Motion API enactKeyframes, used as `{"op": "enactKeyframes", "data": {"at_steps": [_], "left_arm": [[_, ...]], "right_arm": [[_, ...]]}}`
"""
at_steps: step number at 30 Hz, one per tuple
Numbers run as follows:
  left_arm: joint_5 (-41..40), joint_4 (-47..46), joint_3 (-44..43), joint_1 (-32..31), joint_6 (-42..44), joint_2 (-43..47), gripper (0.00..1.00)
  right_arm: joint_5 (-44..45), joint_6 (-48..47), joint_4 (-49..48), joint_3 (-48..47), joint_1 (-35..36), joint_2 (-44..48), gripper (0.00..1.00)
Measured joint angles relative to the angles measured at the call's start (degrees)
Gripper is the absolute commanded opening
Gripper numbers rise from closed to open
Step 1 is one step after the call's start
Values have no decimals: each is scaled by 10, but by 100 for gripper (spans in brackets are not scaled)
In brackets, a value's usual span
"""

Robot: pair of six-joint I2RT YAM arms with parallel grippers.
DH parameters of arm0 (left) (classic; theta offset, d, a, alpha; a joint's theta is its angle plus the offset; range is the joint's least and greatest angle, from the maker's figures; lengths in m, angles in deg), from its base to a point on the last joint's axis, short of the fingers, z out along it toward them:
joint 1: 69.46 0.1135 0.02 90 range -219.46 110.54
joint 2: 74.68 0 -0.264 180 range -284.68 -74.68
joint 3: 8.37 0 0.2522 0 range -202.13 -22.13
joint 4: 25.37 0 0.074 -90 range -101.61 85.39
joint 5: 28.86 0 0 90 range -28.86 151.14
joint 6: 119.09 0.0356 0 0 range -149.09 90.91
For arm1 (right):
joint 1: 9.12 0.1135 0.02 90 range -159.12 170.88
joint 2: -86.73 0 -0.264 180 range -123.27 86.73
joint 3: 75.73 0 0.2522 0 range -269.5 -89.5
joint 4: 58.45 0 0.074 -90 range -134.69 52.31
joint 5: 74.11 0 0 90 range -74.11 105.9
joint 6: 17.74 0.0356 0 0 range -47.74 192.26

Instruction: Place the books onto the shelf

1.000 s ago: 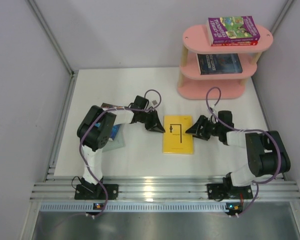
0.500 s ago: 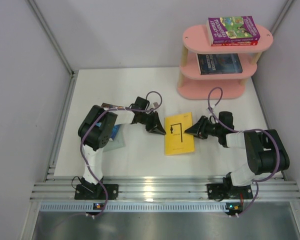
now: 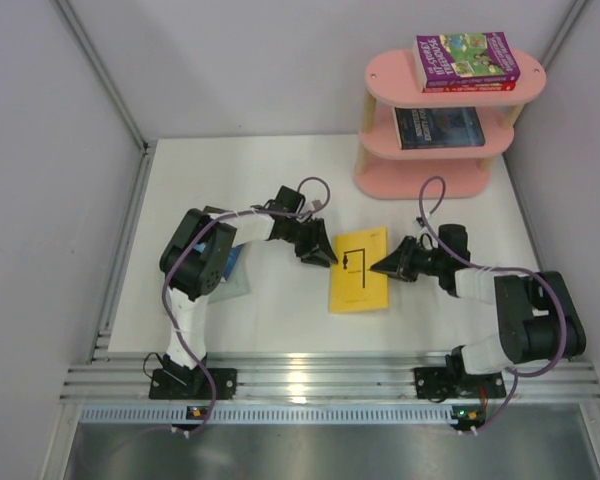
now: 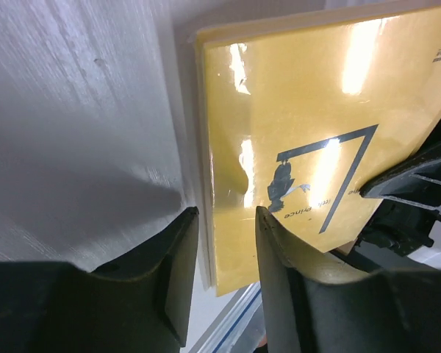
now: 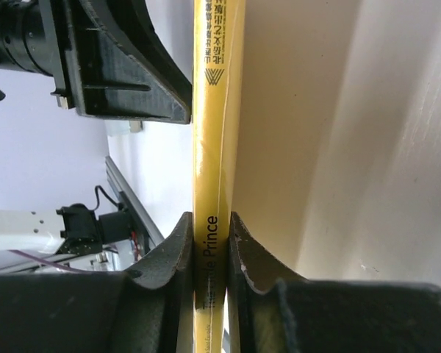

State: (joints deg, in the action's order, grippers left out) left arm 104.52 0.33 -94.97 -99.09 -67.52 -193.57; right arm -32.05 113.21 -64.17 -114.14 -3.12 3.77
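The yellow book (image 3: 358, 272) lies mid-table, its right edge tilted up. My right gripper (image 3: 377, 266) is shut on its spine (image 5: 209, 110), both pads pressed against the spine. My left gripper (image 3: 328, 260) sits at the book's left edge, jaws slightly open; the cover (image 4: 301, 147) shows beyond its fingertips (image 4: 226, 213), not clamped. The pink shelf (image 3: 380, 75) stands at the back right. A purple-green book (image 3: 467, 55) lies on a red one (image 3: 470, 87) on its top board. A dark navy book (image 3: 438, 127) rests on the middle board.
A pale grey-green book with a blue one (image 3: 232, 272) lies partly under my left arm. White walls close the left, back and right sides. An aluminium rail (image 3: 330, 380) runs along the near table edge.
My right gripper has closed on the yellow book's spine and raised that side. The book has turned slightly. My left gripper has opened a little and shifted towards the back.
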Motion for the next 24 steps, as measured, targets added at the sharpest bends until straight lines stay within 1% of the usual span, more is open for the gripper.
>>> {"op": "enactKeyframes", "data": {"at_steps": [2, 4, 5, 6, 9, 11, 12, 15, 17, 20, 24], "left_arm": [[-11, 8, -10, 0, 3, 0, 55], [-24, 21, -19, 1, 4, 2, 60], [-35, 35, -24, 3, 6, 4, 67], [-47, 48, -31, 5, 11, 9, 70], [-91, 93, -57, 15, 21, 35, 84], [-114, 111, -76, 21, 28, 61, 88], [-122, 117, -84, 23, 29, 75, 98], [-139, 122, -96, 26, 33, 121, 98], [-145, 124, -96, 26, 36, 152, 98], [-148, 128, -96, 25, 39, 176, 98], [-152, 132, -89, 25, 44, 184, 98]], "right_arm": [[3, 13, 1, 0, -3, 2, 0], [8, 33, -11, 3, -10, 2, 0], [9, 50, -21, 6, -17, 2, 0], [10, 69, -35, 8, -26, 2, 0], [16, 128, -85, 15, -69, 2, 0], [28, 171, -127, 15, -104, -2, 0], [36, 189, -149, 15, -118, -4, 0], [68, 247, -217, 15, -155, -12, 0], [95, 273, -249, 15, -167, -12, 0], [143, 304, -290, 15, -171, -13, 0], [207, 338, -348, 15, -170, -35, 0]]}}
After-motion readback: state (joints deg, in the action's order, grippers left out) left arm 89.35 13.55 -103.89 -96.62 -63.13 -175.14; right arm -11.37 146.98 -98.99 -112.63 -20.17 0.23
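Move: My right hand already pinches the yellow book by its right edge. The shelf's lowest board is centred about 26 cm ahead and 11 cm right of that hand, a few cm below. Nineteen Eighty-Four lies on the board above, also 26 cm ahead and 12 cm right, roughly 14 cm above the hand. From my left hand, the blue book is some 27 cm left, 4 cm ahead; the yellow book's middle is 7 cm right, 2 cm back. I swing the yellow book towards the shelf with my right hand, going about 13 cm forward and as far to the right while rising some 7 cm, turning it roughly 45 degrees clockwise and keeping my pinch. My left hand spreads its fingers wide, comes free of the book's left edge, and goes slightly forward and then up about 14 cm, tipping some 20 degrees. ##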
